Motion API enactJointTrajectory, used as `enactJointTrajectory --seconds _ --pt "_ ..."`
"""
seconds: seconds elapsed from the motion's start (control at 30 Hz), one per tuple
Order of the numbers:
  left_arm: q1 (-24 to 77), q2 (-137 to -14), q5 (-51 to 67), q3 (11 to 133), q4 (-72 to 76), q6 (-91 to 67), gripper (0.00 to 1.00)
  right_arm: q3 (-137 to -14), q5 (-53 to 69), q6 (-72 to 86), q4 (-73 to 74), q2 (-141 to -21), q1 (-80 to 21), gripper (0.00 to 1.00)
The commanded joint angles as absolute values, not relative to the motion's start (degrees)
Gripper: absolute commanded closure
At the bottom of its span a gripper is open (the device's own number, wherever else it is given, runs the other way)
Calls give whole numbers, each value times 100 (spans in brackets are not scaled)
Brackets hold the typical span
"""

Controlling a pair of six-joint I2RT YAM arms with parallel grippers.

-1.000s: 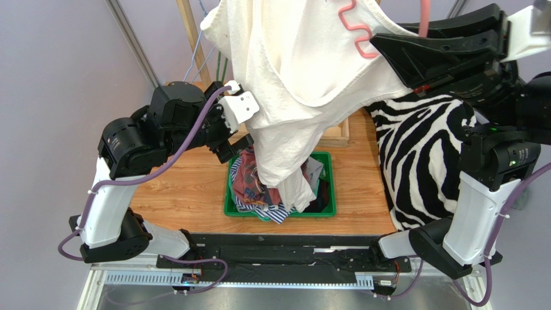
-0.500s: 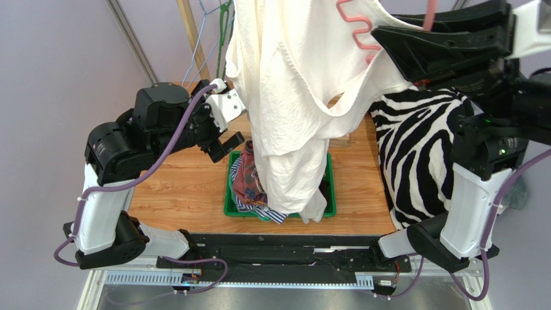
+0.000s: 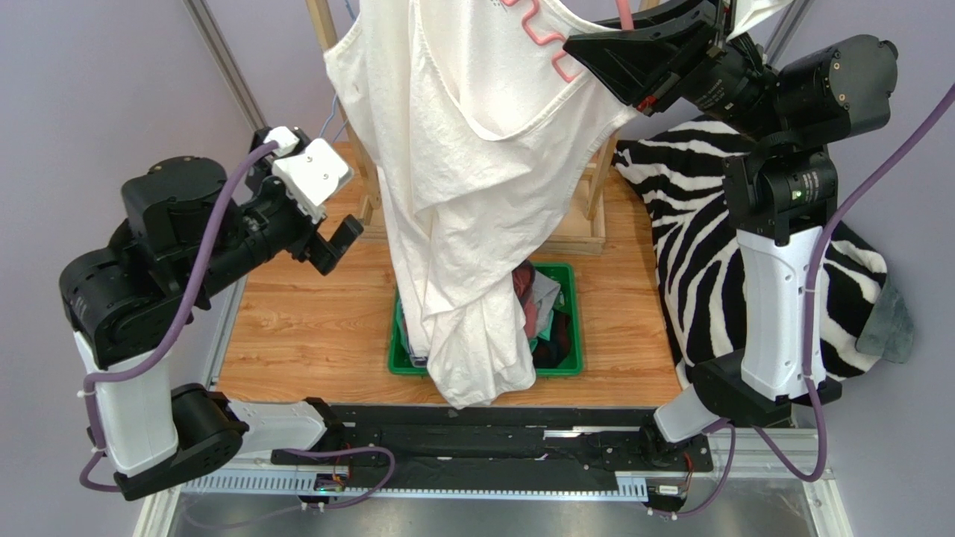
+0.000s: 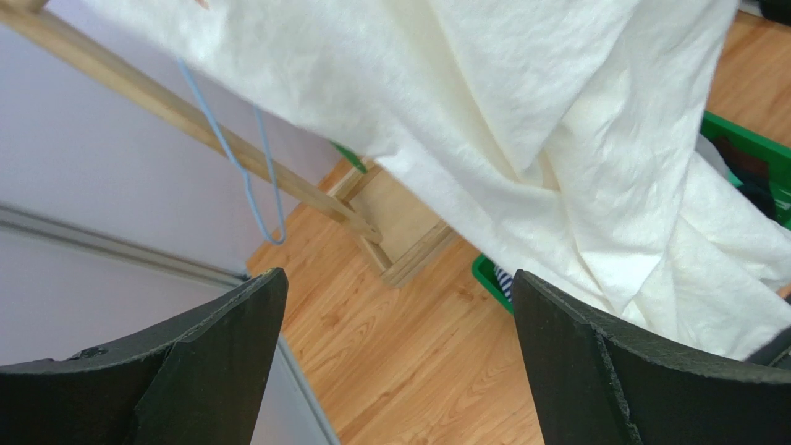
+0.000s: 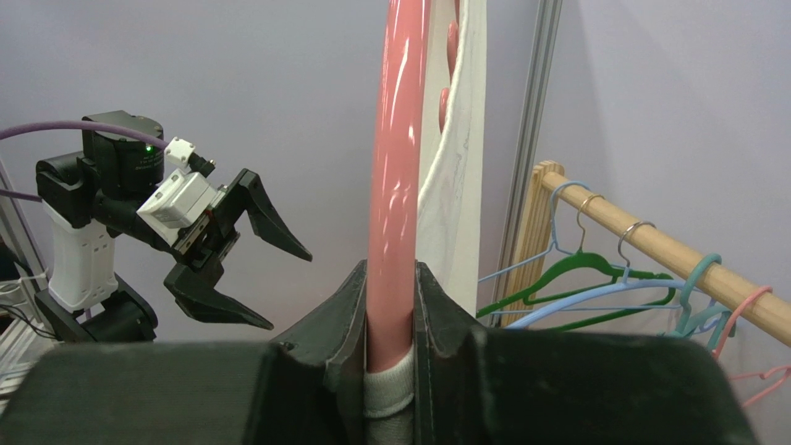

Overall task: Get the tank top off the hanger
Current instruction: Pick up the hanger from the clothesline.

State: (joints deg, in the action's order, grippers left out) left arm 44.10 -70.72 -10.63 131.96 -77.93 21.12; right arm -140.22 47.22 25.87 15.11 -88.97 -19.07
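Note:
A white tank top [image 3: 471,201] hangs from a pink hanger [image 3: 540,31] at the top of the overhead view, its hem reaching down over the green bin. My right gripper [image 3: 628,39] is raised high and shut on the hanger's pink shaft [image 5: 395,185], with a bit of white fabric [image 5: 390,389] caught low between the jaws. The tank top's strap [image 5: 460,139] hangs just behind the shaft. My left gripper [image 3: 336,229] is open, empty, and apart from the cloth on its right. In the left wrist view the gripper [image 4: 395,371] frames bare table, with the tank top [image 4: 520,111] above and to the right.
A green bin [image 3: 561,336] of mixed clothes sits mid-table under the tank top. A zebra-print cloth [image 3: 706,257] lies at the right. A wooden rack [image 5: 650,246] holding several hangers stands behind, its base [image 3: 583,229] on the table. A blue hanger [image 4: 251,176] dangles from its bar.
My left arm has drawn back to the left, away from the tank top. The right gripper has carried the hanger leftward, and the tank top now hangs straighter over the bin.

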Motion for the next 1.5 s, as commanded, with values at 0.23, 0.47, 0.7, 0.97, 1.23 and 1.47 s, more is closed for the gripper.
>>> enactJointTrajectory --seconds 0.23,0.47,0.7,0.97,1.23,1.47 --pt "4122 -6882 -1372 13140 -7752 2048 1 -14415 3376 2259 247 -8622 -1934 100" --pt "4096 -6917 -1134 13052 -7840 1969 1 -14695 2786 2083 70 -8780 -1934 100" --pt "4078 -6891 -993 12964 -7866 1934 1 -14705 2523 1995 53 -8868 -1934 100" --pt "4078 -6864 -905 12858 -7857 1942 1 -14625 3128 1986 516 -8816 -1925 100" --pt "4087 -6794 -809 12709 -7831 2057 1 -12274 4411 1960 773 -7770 -1934 100" --pt "4078 -6794 -747 12639 -7831 2109 1 -10681 4886 1294 1606 -7014 -1925 100"
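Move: The white tank top hangs on the pink hanger already gripped in the right hand. The green tray with its pile of clothes lies about 64 cm below that hand, 8 cm to its left and roughly level with it in reach. Empty hangers on the clothesline are some 22 cm ahead and 14 cm left, around 18 cm lower; the wooden rack base stands about 20 cm ahead, 8 cm left, near table height. From the left hand the tray is roughly 17 cm right, 4 cm ahead and 46 cm down. The tank top is hoisted and then let down towards the tray on its hanger: the right hand, keeping its pinch on the pink bar, rises about 8 cm, edging right with the fingers tipping up, then sinks quickly some 15 cm, easing back left as the wrist untilts. The left hand, empty and wide open, sways a little left and eases back, sinking slightly. ##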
